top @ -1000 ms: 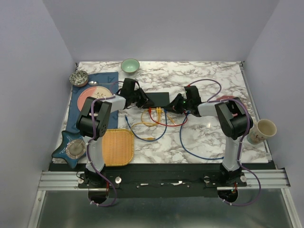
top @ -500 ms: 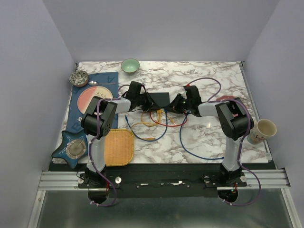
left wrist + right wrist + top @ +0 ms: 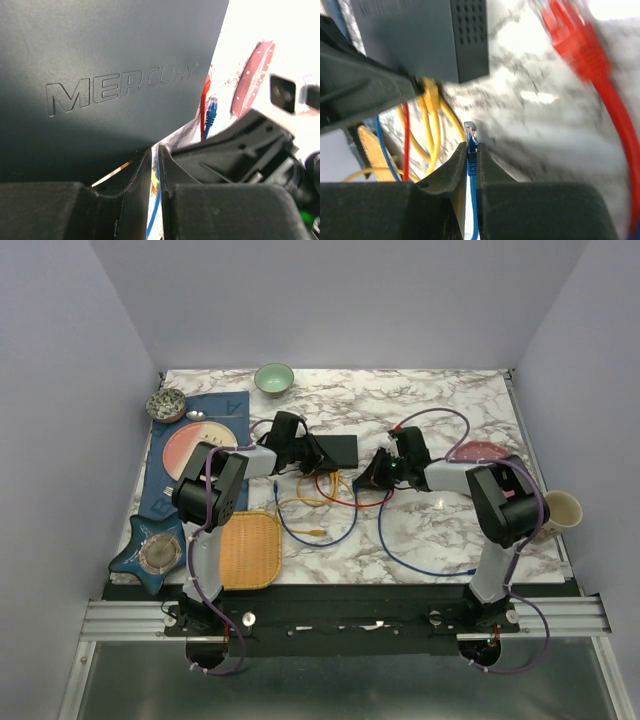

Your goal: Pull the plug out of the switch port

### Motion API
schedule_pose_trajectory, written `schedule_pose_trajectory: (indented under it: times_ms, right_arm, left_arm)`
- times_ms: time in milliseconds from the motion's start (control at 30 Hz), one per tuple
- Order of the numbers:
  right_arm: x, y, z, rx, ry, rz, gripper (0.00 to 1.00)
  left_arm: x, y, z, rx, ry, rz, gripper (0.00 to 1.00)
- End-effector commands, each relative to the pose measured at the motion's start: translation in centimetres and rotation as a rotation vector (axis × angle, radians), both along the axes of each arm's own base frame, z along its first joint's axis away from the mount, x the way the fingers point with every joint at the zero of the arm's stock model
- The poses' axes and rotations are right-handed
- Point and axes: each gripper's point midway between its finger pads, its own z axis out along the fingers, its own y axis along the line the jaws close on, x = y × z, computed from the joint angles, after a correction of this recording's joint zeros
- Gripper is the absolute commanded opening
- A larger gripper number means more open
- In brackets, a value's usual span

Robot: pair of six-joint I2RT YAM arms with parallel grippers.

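The black switch (image 3: 338,448) lies at mid-table, and its lid lettering fills the left wrist view (image 3: 100,75). My left gripper (image 3: 306,453) (image 3: 156,150) rests shut at the switch's left near edge with nothing between its fingers. My right gripper (image 3: 373,476) (image 3: 471,147) is shut on the blue plug (image 3: 471,137), which hangs clear of the switch (image 3: 420,35) with its clear tip bare. The plug (image 3: 212,107) also shows in the left wrist view. Yellow plugs (image 3: 427,90) still sit in the switch's port row; which socket the blue plug came from I cannot tell.
Loose yellow, red and blue cables (image 3: 330,495) sprawl in front of the switch. A red plug (image 3: 570,42) lies blurred to the right. A woven tray (image 3: 248,550), pink plate (image 3: 190,445), green bowl (image 3: 273,378), red dish (image 3: 480,452) and cup (image 3: 560,510) ring the work area.
My right gripper has drawn back from the switch toward the near right, taking the blue plug out with it. The left gripper has shifted slightly right along the switch and stays shut.
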Motion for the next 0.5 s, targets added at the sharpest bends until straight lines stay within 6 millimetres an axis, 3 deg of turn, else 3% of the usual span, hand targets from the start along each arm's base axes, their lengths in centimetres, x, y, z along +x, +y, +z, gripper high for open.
schedule_pose_trajectory:
  times_ms: [0, 33, 67, 200, 467]
  right_arm:
    - [-0.1, -3.5, 1.8, -0.179, -0.073, -0.093, 0.00]
    - [-0.1, -4.6, 2.9, -0.233, -0.104, -0.112, 0.00]
    - [-0.7, -5.9, 2.7, -0.302, -0.084, -0.134, 0.00]
    - [-0.3, -11.3, 3.3, -0.549, -0.144, -0.270, 0.00]
    - [-3.0, -14.5, 0.4, -0.714, -0.044, -0.288, 0.00]
  left_arm:
    - [1.6, 1.0, 1.7, -0.023, -0.058, 0.039, 0.23]
    - [1.8, 1.3, 2.1, -0.025, -0.070, 0.048, 0.23]
    - [2.0, 1.7, 3.1, -0.028, -0.092, 0.059, 0.23]
    - [2.3, 3.0, 4.0, -0.013, -0.121, 0.095, 0.23]
    - [1.4, 3.7, 3.3, -0.002, -0.099, 0.121, 0.24]
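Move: The right hand holds the blue plug, already out of the switch. The loose blue plug lies about 10 cm to its right, 1 cm ahead and a little lower; the loose red plug is some 6 cm to its right and 6 cm ahead, the switch's middle 9 cm to its left and 9 cm ahead. From the left hand, the loose blue plug is roughly 21 cm right and 4 cm back, the switch's middle 3 cm right and 5 cm ahead. Keeping its pinch on the freed blue plug, the right hand carries it quickly right, about 10 cm away from the switch towards the loose blue plug, arching up some 5 cm and then starting down while the fingers tip steeply downward by about 30 degrees. The left hand comes off the switch, going left, up and slightly forward. ##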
